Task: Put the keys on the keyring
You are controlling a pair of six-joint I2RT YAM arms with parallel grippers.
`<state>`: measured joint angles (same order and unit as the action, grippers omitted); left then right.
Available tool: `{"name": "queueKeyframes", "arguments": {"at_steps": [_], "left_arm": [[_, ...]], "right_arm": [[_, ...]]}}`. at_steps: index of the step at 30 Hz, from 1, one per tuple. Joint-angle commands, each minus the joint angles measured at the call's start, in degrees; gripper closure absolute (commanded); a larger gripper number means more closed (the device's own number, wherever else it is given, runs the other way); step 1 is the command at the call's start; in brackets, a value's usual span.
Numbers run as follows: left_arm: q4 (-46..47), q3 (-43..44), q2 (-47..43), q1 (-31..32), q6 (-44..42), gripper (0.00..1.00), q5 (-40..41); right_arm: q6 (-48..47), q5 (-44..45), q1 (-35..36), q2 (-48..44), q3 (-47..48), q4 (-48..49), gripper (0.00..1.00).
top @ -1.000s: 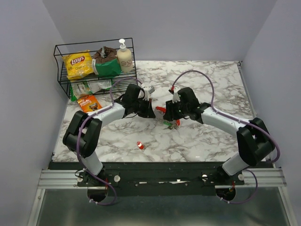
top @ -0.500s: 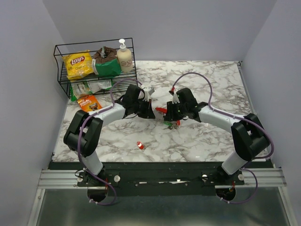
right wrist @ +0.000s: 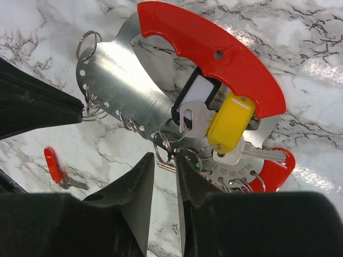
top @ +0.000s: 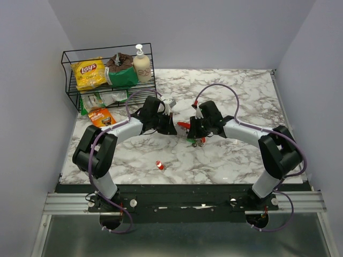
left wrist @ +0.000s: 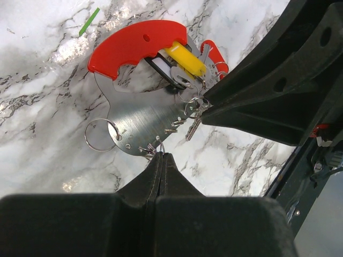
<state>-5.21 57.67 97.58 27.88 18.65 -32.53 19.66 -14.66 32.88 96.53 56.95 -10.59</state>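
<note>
The keyring (top: 184, 125) is a red curved handle (right wrist: 214, 59) on a silvery plate (right wrist: 118, 85) edged with small rings; it also shows in the left wrist view (left wrist: 139, 43). A yellow-headed key (right wrist: 230, 123) and a red-headed key (right wrist: 273, 171) hang on it, and a green head (top: 191, 142) shows below it. Another red-headed key (top: 159, 165) lies loose on the marble. My left gripper (left wrist: 159, 155) is shut on the plate's edge by a small ring. My right gripper (right wrist: 165, 160) is narrowly open, its tips just under a ring on the plate's same edge.
A black wire rack (top: 69, 75) at the back left holds a yellow chips bag (top: 88, 72), a green bag (top: 122, 75) and a soap bottle (top: 141, 64). An orange packet (top: 101, 116) lies in front of it. Walls close in on three sides.
My right arm's elbow has swung inward and its gripper has come down toward the keyring. My left arm and the loose red key have not moved.
</note>
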Motion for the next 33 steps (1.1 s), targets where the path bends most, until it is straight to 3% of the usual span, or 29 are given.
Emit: {"name": "queueKeyframes", "arguments": {"at_steps": [1, 8, 17, 26, 28, 32, 33], "left_arm": [[1.61, -0.36, -0.55, 0.33, 0.07, 1.00, -0.69], [1.70, -0.45, -0.29, 0.42, -0.11, 1.00, -0.69], [1.43, -0.28, -0.72, 0.51, -0.37, 1.00, -0.51], [1.34, -0.63, -2.30, 0.60, 0.06, 1.00, 1.15], [1.61, -0.98, -3.96, 0.51, 0.41, 0.93, 2.73], [1.61, -1.51, -7.22, 0.60, 0.59, 0.61, 5.02], [1.52, -1.59, -8.01, 0.51, 0.59, 0.58, 5.81]], "right_arm": [[0.55, 0.86, -0.28, 0.94, 1.85, -0.84, 0.70], [0.99, 1.12, -0.28, 1.55, 2.55, 0.04, 0.74], [0.29, 0.59, -0.28, 1.91, 2.73, 0.57, 0.99], [-4.97, 0.85, -0.28, -1.69, 2.99, 1.10, 0.99], [-6.47, 1.38, -0.28, -3.80, 3.08, 1.10, 0.99], [-12.16, -1.24, -0.28, -6.53, 4.57, 0.83, 0.99], [-12.71, -1.95, -0.28, -6.88, 5.01, 0.57, 0.99]]}}
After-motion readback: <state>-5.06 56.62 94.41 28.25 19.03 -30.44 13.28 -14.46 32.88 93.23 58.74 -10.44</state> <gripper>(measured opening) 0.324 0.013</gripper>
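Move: The middle ring on the keyring's holed edge sits right at the right hand's fingertips, about 1 cm below its grip point. From that hand the red handle lies about 6 cm ahead and 2 cm to the left, the yellow tag some 2 cm ahead and 4 cm to the right, the red tag about 1 cm back and 6 cm to the right. For the left hand, shut on an end ring, the middle ring is roughly 6 cm right, 2 cm back and 1 cm lower. The keyring's middle ring is pinched by the right hand, which eases less than 1 cm forward as its part-open fingers shut, then rises about 3 cm, tipping its fingertips some 10 degrees forward and up. The left hand keeps its end ring nearly still meanwhile, then opens about a third, lets the ring go and starts up by 1 cm. ##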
